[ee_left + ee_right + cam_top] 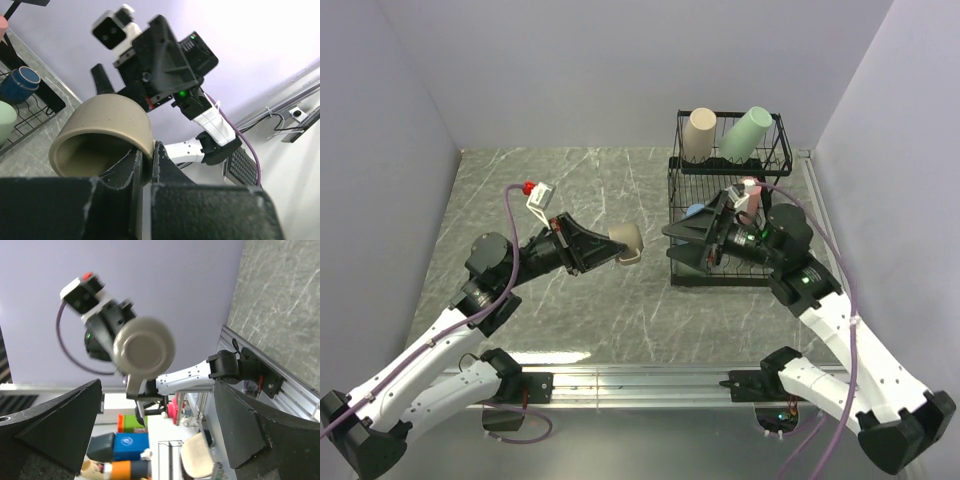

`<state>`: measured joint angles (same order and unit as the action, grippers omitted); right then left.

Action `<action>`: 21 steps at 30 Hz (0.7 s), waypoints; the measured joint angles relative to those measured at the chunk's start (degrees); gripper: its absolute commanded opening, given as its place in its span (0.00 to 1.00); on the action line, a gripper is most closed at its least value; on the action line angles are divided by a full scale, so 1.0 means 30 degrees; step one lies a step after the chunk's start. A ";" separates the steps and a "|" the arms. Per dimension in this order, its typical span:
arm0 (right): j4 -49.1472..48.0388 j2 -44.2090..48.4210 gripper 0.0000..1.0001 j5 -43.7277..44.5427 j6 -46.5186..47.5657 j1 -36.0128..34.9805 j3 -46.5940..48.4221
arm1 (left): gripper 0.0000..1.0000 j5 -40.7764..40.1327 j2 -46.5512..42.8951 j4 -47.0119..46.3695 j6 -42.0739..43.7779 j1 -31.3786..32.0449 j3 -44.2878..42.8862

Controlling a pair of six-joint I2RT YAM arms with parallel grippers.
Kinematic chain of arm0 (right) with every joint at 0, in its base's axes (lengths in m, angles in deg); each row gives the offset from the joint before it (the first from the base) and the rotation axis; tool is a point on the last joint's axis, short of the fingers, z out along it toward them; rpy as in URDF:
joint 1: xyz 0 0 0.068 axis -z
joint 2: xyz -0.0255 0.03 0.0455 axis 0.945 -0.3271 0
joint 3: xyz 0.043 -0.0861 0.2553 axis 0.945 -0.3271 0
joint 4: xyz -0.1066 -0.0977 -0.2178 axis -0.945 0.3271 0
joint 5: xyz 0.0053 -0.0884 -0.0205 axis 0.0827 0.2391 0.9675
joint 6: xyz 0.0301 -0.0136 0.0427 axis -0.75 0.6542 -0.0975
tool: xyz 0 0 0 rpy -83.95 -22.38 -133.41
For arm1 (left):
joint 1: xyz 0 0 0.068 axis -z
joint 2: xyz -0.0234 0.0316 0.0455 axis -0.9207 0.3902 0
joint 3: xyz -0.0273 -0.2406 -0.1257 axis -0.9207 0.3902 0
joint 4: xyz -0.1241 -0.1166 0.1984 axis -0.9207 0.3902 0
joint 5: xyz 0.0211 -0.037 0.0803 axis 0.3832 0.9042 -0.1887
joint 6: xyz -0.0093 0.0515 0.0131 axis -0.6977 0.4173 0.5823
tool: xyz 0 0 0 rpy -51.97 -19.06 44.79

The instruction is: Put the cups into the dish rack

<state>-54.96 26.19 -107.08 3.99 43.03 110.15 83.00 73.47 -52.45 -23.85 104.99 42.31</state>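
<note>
My left gripper [613, 250] is shut on the rim of an olive-tan mug [627, 244], held sideways above the table with its base toward the right arm. In the left wrist view the fingers pinch the mug's wall [107, 127], one inside and one outside. My right gripper [672, 245] stands open just right of the mug, in front of the black wire dish rack [779, 150]. In the right wrist view the mug's base [145, 350] sits above the wide gap between its fingers [55, 425]. A beige tumbler [699, 134] and a pale green tumbler [745, 133] stand on the upper tier.
A blue cup [696, 212] and a pink cup [750, 190] sit in the rack's lower tier, partly hidden by my right arm. The left wrist view shows a navy mug [20, 84] there too. Walls close the table at left, back and right.
</note>
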 measured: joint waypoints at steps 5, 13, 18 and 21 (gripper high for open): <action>-0.0503 -0.1909 1.00 0.0576 -0.0670 -0.0991 0.0532 | 0.01 0.0131 -0.0066 0.0342 0.0452 0.0211 -0.0160; -0.2310 -0.3432 1.00 0.0969 -0.1880 -0.2404 0.0707 | 0.01 0.0044 -0.0321 0.1173 0.1086 0.0306 -0.0160; -0.3330 -0.4109 1.00 0.0947 -0.2579 -0.3067 0.0911 | 0.01 0.0044 -0.0357 0.1173 0.1093 0.0313 -0.0160; -0.3730 -0.4750 0.97 0.0954 -0.2820 -0.3461 0.1421 | 0.01 0.0044 -0.0357 0.1166 0.1100 0.0321 -0.0160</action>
<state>-66.15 11.94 -104.21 -4.47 32.65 114.41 83.13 72.40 -48.95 -20.55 105.95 41.83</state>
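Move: Off to the right gripper's left, about 8 cm away, nearly level forward and perhaps 2 cm higher, hangs the small beige mug in the left fingers, its base facing that gripper. The green cup on the rack's lower tier lies some 13 cm ahead of the right gripper, 7 cm right and 27 cm below; the blue cup stands about 8 cm beyond the green one. For the left hand, the right gripper is about 10 cm right, 2 cm ahead and 3 cm lower. Reaching left towards the base of the beige mug, the right hand travels some 6 to 7 cm with its fingers wide open, edging about 1 cm forward early on, and turns roughly 10 degrees, partly counter-clockwise, bringing the fingertips to either side of the mug's base without closing. The left hand stays nearly in place, keeping its pinch on the mug and presenting it. ##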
